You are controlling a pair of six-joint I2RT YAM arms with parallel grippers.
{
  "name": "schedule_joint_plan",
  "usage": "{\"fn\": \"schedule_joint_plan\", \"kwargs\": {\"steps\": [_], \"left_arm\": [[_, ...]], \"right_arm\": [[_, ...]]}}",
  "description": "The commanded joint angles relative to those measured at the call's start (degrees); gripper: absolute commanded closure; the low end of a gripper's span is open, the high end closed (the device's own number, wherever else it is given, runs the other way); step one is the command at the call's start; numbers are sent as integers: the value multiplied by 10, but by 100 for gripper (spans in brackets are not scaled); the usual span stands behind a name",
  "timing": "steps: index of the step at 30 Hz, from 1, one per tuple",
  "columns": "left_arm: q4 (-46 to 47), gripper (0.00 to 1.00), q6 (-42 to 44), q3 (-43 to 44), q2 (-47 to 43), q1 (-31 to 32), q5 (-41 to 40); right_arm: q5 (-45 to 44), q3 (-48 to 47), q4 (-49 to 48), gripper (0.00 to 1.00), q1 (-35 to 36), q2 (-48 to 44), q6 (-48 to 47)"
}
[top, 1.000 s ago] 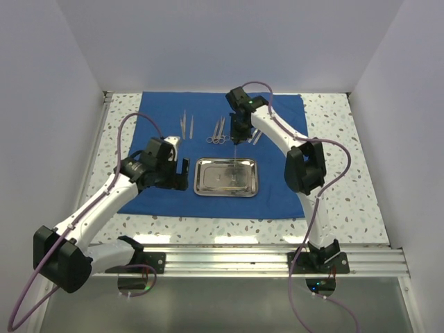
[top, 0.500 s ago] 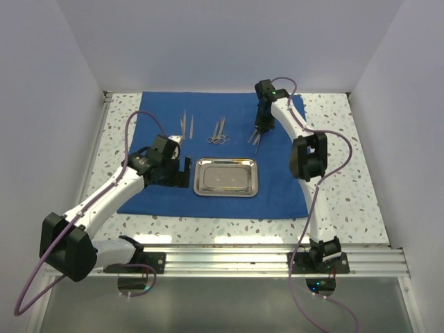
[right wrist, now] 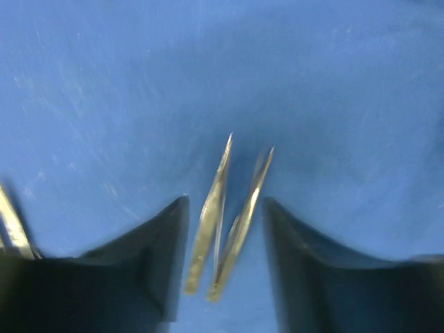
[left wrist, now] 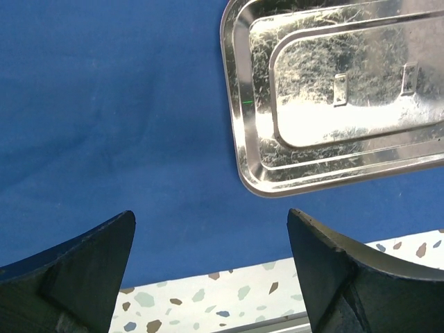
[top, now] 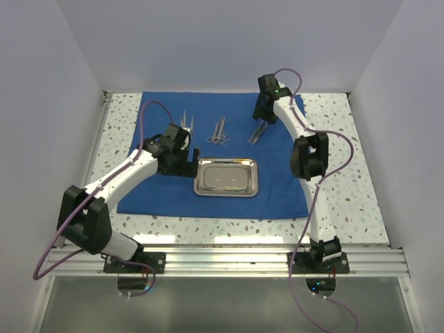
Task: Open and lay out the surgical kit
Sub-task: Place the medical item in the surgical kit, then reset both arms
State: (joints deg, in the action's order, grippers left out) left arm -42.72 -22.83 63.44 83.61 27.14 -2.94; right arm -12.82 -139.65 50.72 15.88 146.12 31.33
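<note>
The royal-blue cloth (top: 277, 187) lies spread flat on the table. The steel tray (top: 225, 176) rests empty at its middle and shows in the left wrist view (left wrist: 333, 90). Tweezers (top: 186, 123), scissor-like instruments (top: 218, 132) and two more tweezers (top: 255, 134) lie in a row behind the tray. My right gripper (top: 259, 123) is open and hangs low over those two tweezers (right wrist: 211, 222), which lie on the cloth between its fingers (right wrist: 159, 243). My left gripper (top: 189, 161) is open and empty above the cloth (left wrist: 125, 104), just left of the tray.
Speckled tabletop (top: 347, 201) borders the cloth on all sides; its near strip shows in the left wrist view (left wrist: 208, 291). White walls enclose the table at the left, back and right. Another instrument's end (right wrist: 10, 225) shows at the left edge of the right wrist view.
My right gripper moved from over the tray's back edge to the back right and came down over two tweezers. My left gripper moved back and right, closer to the tray's left end.
</note>
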Motion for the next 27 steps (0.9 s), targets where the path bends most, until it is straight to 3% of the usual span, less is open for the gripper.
{"fn": "schedule_joint_plan", "kwargs": {"steps": [1, 2, 6, 8, 14, 20, 25, 27], "left_arm": [[19, 6, 23, 39, 17, -1, 9], [19, 6, 24, 41, 23, -1, 8], [21, 6, 31, 52, 31, -2, 7], [19, 6, 32, 56, 30, -4, 3], [17, 6, 38, 53, -14, -4, -32], [15, 6, 45, 0, -123, -4, -65], [42, 5, 45, -56, -280, -4, -123], [52, 3, 52, -77, -320, -4, -142]], "right_arm": [[-41, -29, -28, 28, -10, 9, 14], [-41, -25, -30, 13, -9, 7, 15], [-33, 8, -50, 4, -9, -19, 15], [-20, 68, -72, 2, -8, -67, 10], [-4, 234, -161, 2, 19, -243, -32], [-50, 285, -60, 2, 84, -357, -29], [-216, 441, -47, 2, 186, -507, -11], [-238, 488, -54, 2, 227, -590, 5]]}}
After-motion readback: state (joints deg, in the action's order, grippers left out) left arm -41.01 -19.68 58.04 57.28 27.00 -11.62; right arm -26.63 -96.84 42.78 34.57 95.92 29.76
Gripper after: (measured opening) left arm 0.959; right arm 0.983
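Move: The tweezers just laid down are almost under the right hand's parting fingers, their middle about 3 cm back, 1 cm left and 2 cm below. From that hand, the scissors lie some 18 cm left and 3 cm back, and the empty tray about 15 cm left and 25 cm back. From the left hand, the tray's middle is roughly 5 cm ahead, 14 cm right and 6 cm down; the tweezers are about 26 cm ahead and 27 cm right. The right hand's already parting fingers spread wide to leave the tweezers on the cloth; the hand edges a centimetre forward and right, slides back low over them, then climbs fast, some 19 cm up and 18 cm back with a smaller drift left, its fingers swinging about 20 degrees outward, towards the tray's side. The open, empty left hand first eases 2 cm forward beside the tray, then lifts about 10 cm while drawing left and back, away from the tray, tipping up some 25 degrees. ##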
